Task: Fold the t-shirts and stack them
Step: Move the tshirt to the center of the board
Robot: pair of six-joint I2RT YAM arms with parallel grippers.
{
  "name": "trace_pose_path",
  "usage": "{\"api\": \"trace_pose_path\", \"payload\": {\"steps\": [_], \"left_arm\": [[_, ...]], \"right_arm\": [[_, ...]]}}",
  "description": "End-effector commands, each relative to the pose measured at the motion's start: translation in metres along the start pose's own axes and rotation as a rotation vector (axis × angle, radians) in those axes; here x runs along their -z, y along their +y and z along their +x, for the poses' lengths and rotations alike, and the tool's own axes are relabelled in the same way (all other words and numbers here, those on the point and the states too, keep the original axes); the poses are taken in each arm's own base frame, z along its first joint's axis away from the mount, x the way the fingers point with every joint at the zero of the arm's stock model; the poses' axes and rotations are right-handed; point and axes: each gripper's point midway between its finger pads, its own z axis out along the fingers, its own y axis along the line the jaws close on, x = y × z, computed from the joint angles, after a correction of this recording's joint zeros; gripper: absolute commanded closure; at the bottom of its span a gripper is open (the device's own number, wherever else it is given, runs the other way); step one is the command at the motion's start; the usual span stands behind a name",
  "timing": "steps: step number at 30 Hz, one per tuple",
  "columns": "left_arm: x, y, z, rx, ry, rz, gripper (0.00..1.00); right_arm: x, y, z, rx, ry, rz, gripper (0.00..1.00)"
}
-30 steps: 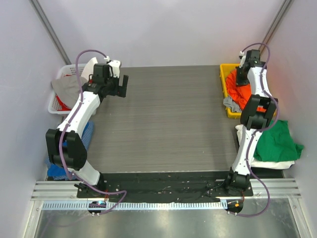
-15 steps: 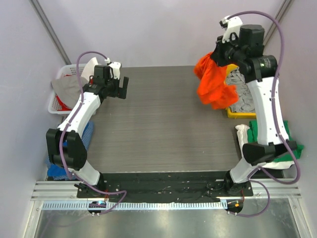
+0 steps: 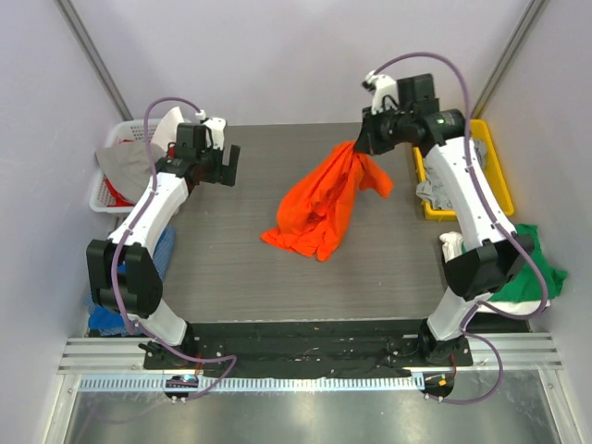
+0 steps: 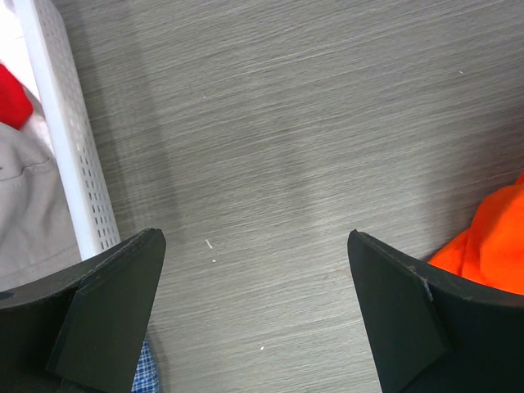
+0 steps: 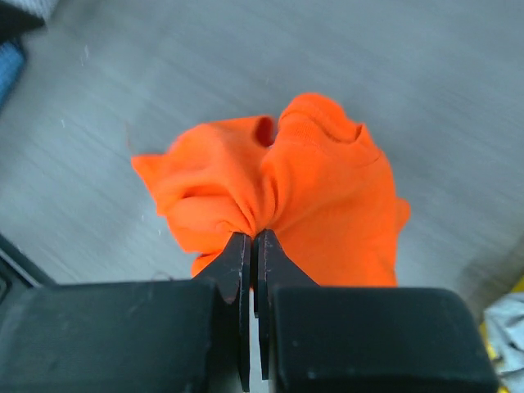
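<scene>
A bright orange t-shirt hangs bunched from my right gripper over the middle of the table, its lower end trailing on the grey surface. In the right wrist view the jaws are shut on a pinch of that orange t-shirt, with the gripper right at the cloth. My left gripper is open at the far left of the table, above bare surface; its wrist view shows the gripper wide apart and a corner of the orange t-shirt at the right edge. A green t-shirt lies on white cloth at the right.
A white basket with grey and red cloth stands at the far left, its wall close beside my left fingers. A yellow bin with grey cloth sits at the far right. Blue checked cloth lies beside the left arm.
My right gripper lifted the orange t-shirt out of the yellow bin and carried it left over the table, where its lower end now rests. The left arm has not moved.
</scene>
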Motion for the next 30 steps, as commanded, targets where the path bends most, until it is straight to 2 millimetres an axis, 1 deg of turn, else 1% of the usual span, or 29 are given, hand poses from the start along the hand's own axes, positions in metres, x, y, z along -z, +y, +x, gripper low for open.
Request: {"api": "trace_pose_path", "payload": {"steps": [1, 2, 3, 6, 8, 10, 11, 13, 14, 15, 17, 18, 19, 21, 22, 23, 24, 25, 27, 29, 30], "left_arm": [[0.011, 0.005, -0.017, -0.01, -0.066, -0.029, 0.0], [0.011, 0.005, -0.016, -0.009, -0.065, -0.027, 0.0], [0.012, 0.004, -0.016, -0.011, -0.065, -0.024, 0.0], [0.013, 0.002, -0.017, -0.004, -0.069, -0.014, 0.0], [0.014, -0.007, -0.018, 0.005, -0.068, 0.031, 0.0], [0.016, -0.012, -0.017, 0.003, -0.061, 0.054, 0.0], [0.016, -0.015, -0.016, 0.003, -0.054, 0.062, 0.0], [0.018, -0.025, -0.012, -0.006, -0.045, 0.094, 0.0], [0.019, -0.028, -0.011, -0.012, -0.042, 0.107, 0.0], [0.019, -0.035, -0.01, -0.02, -0.041, 0.138, 0.0], [0.019, -0.048, -0.004, -0.042, -0.022, 0.188, 0.0], [0.018, -0.055, -0.001, -0.062, -0.009, 0.223, 0.0], [0.02, -0.07, -0.001, -0.08, -0.006, 0.294, 0.0], [0.02, -0.085, 0.01, -0.103, 0.039, 0.373, 0.0], [0.024, -0.098, 0.01, -0.109, 0.044, 0.437, 0.0], [0.025, -0.104, 0.014, -0.115, 0.061, 0.465, 0.0], [0.025, -0.107, 0.016, -0.12, 0.068, 0.482, 0.0], [0.025, -0.116, 0.019, -0.133, 0.077, 0.524, 0.0], [0.026, -0.126, 0.026, -0.157, 0.098, 0.55, 0.0], [0.022, -0.131, 0.034, -0.183, 0.121, 0.562, 0.0], [0.021, -0.138, 0.038, -0.197, 0.134, 0.572, 0.0]], "right_arm": [[-0.013, 0.0, 0.014, 0.051, 0.033, 0.027, 0.99], [-0.015, -0.003, 0.02, 0.054, 0.049, 0.035, 0.99], [-0.021, -0.005, 0.032, 0.05, 0.082, 0.034, 0.99], [-0.026, -0.009, 0.045, 0.051, 0.105, 0.043, 0.99], [-0.03, -0.018, 0.05, 0.059, 0.121, 0.081, 0.99], [-0.031, -0.026, 0.046, 0.072, 0.12, 0.12, 0.99], [-0.029, -0.033, 0.04, 0.09, 0.109, 0.154, 0.99], [-0.028, -0.038, 0.032, 0.1, 0.096, 0.187, 0.99], [-0.027, -0.046, 0.026, 0.108, 0.087, 0.229, 0.99], [-0.026, -0.049, 0.022, 0.118, 0.079, 0.247, 0.99], [-0.024, -0.062, 0.016, 0.13, 0.076, 0.314, 0.99], [-0.024, -0.066, 0.015, 0.138, 0.076, 0.333, 0.99], [-0.023, -0.072, 0.013, 0.141, 0.077, 0.371, 0.99], [-0.02, -0.085, 0.009, 0.143, 0.075, 0.431, 0.99], [-0.021, -0.088, 0.008, 0.148, 0.076, 0.441, 0.99], [-0.018, -0.092, 0.003, 0.152, 0.064, 0.467, 0.99], [-0.018, -0.097, 0.001, 0.152, 0.064, 0.49, 0.99], [-0.015, -0.103, 0.0, 0.155, 0.064, 0.523, 0.99], [-0.012, -0.109, -0.008, 0.158, 0.043, 0.558, 0.99], [-0.011, -0.114, -0.012, 0.166, 0.04, 0.59, 0.99], [-0.011, -0.117, -0.012, 0.163, 0.043, 0.605, 0.99]]}}
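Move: The shut right gripper still holds the orange t-shirt bunched at one end; the shirt's middle hangs roughly 4 cm back, 9 cm left and 21 cm below. The board's centre is about 2 cm ahead, 14 cm left and 31 cm below that gripper, the yellow basket some 15 cm ahead, 33 cm right and 27 cm below. From the open left gripper the shirt's middle lies about 5 cm back, 25 cm right and 12 cm below, the white basket some 11 cm ahead, 27 cm left and 13 cm below. Keep the t-shirt pinched in the right gripper and lower it about 8 cm, then draw it forward and right towards the yellow basket, rising slightly, rolling its left side down and turning clockwise. Meanwhile bring the wide-open left gripper some 10 cm right and 6 cm back towards the shirt's loose corner, sinking a little and swinging about 25 degrees clockwise. ##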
